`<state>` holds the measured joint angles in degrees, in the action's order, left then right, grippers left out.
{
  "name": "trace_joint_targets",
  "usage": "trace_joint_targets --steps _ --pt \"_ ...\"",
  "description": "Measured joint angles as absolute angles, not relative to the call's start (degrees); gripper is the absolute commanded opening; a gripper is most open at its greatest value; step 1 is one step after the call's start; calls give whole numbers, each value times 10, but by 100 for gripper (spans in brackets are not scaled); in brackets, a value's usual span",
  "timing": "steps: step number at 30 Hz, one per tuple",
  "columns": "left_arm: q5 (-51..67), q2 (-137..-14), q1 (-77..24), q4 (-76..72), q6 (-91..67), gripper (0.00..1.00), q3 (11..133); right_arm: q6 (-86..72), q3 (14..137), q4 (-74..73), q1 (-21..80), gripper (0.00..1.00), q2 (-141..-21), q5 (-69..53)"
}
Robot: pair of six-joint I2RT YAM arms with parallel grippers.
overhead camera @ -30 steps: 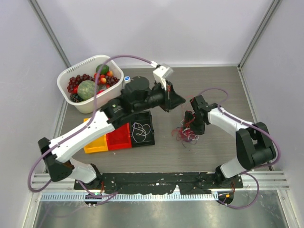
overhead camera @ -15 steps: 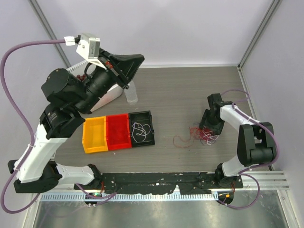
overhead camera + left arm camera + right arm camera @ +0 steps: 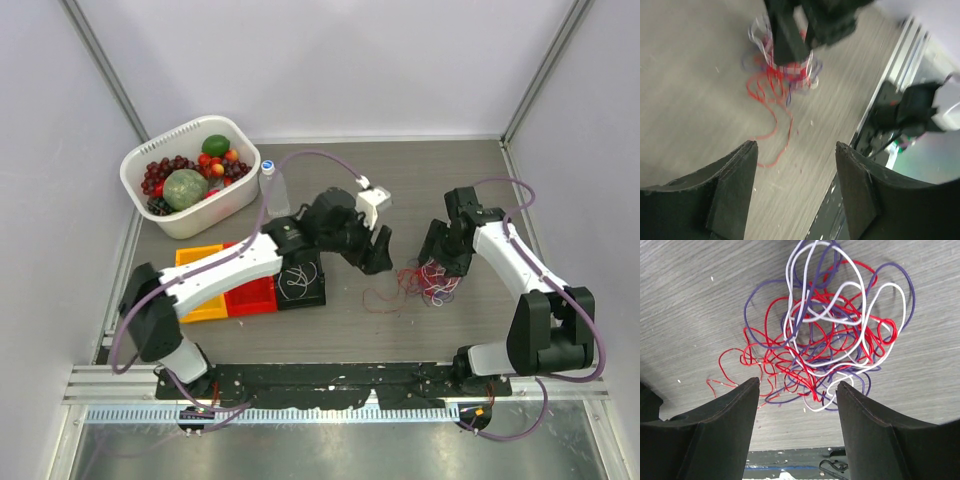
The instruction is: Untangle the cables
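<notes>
The cables are a loose tangle of thin red, white and purple wires lying on the table, with one red strand trailing left. My right gripper hovers just above the tangle, open, with nothing between its fingers; it also shows from above. My left gripper stands left of the tangle and is open and empty. In the left wrist view the left gripper frames bare table, with the cables and the trailing red strand ahead of it. A separate white cable lies in the black bin.
Yellow, red and black bins sit side by side left of centre. A white basket of fruit stands at the back left, with a small clear bottle beside it. A metal rail runs along the near edge.
My left arm has swung down from higher up but is still well above the table, and its gripper has opened. The right gripper has stayed open over the tangle.
</notes>
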<state>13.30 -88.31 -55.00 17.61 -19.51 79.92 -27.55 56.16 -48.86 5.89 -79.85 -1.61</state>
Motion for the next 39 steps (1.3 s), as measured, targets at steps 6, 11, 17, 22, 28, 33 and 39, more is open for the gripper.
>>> trace_joint_targets --steps 6,11,17,22,28,33,39 --pt "194 -984 -549 151 -196 31 757 -276 561 -507 59 68 -787 -21" --pt "247 -1098 -532 118 -270 51 808 -278 555 -509 59 68 -788 -40" --pt "266 -1174 -513 109 -384 55 837 -278 553 -508 59 68 -788 -47" --pt "277 -1205 -506 113 -443 52 862 -278 544 -504 59 68 -791 -53" --pt "295 -1252 -505 100 -489 50 896 -277 531 -501 59 68 -798 -57" --pt "301 -1287 -505 104 -507 14 918 -277 521 -496 59 68 -799 -64" --pt "315 -1294 -501 113 -503 0 921 -284 505 -477 59 66 -813 -83"
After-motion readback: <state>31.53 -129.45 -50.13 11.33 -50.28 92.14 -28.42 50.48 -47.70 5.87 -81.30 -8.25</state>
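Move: The red strands fringing the left side of the tangle lie about 8 cm right of the left hand, 3 cm ahead and some 24 cm below; the tangle's middle is roughly 16 cm right and 4 cm ahead. A loose red loop lies 3 cm right and 1 cm back, the black tray 16 cm left and 5 cm ahead. From the right hand, those strands are about 6 cm left, 1 cm back, 7 cm down, with the tangle's middle 1 cm ahead, 2 cm right. A red strand at the tangle's left edge gets pinched: the left hand drops steeply, about 22 cm, working some 8 cm right and a little forward while its wrist tips down nearly 50 degrees, and the half-open fingers shut fully once low over the table. The right hand, wide open, eases back and down about 3 cm each and slightly left, close over the tangle. ##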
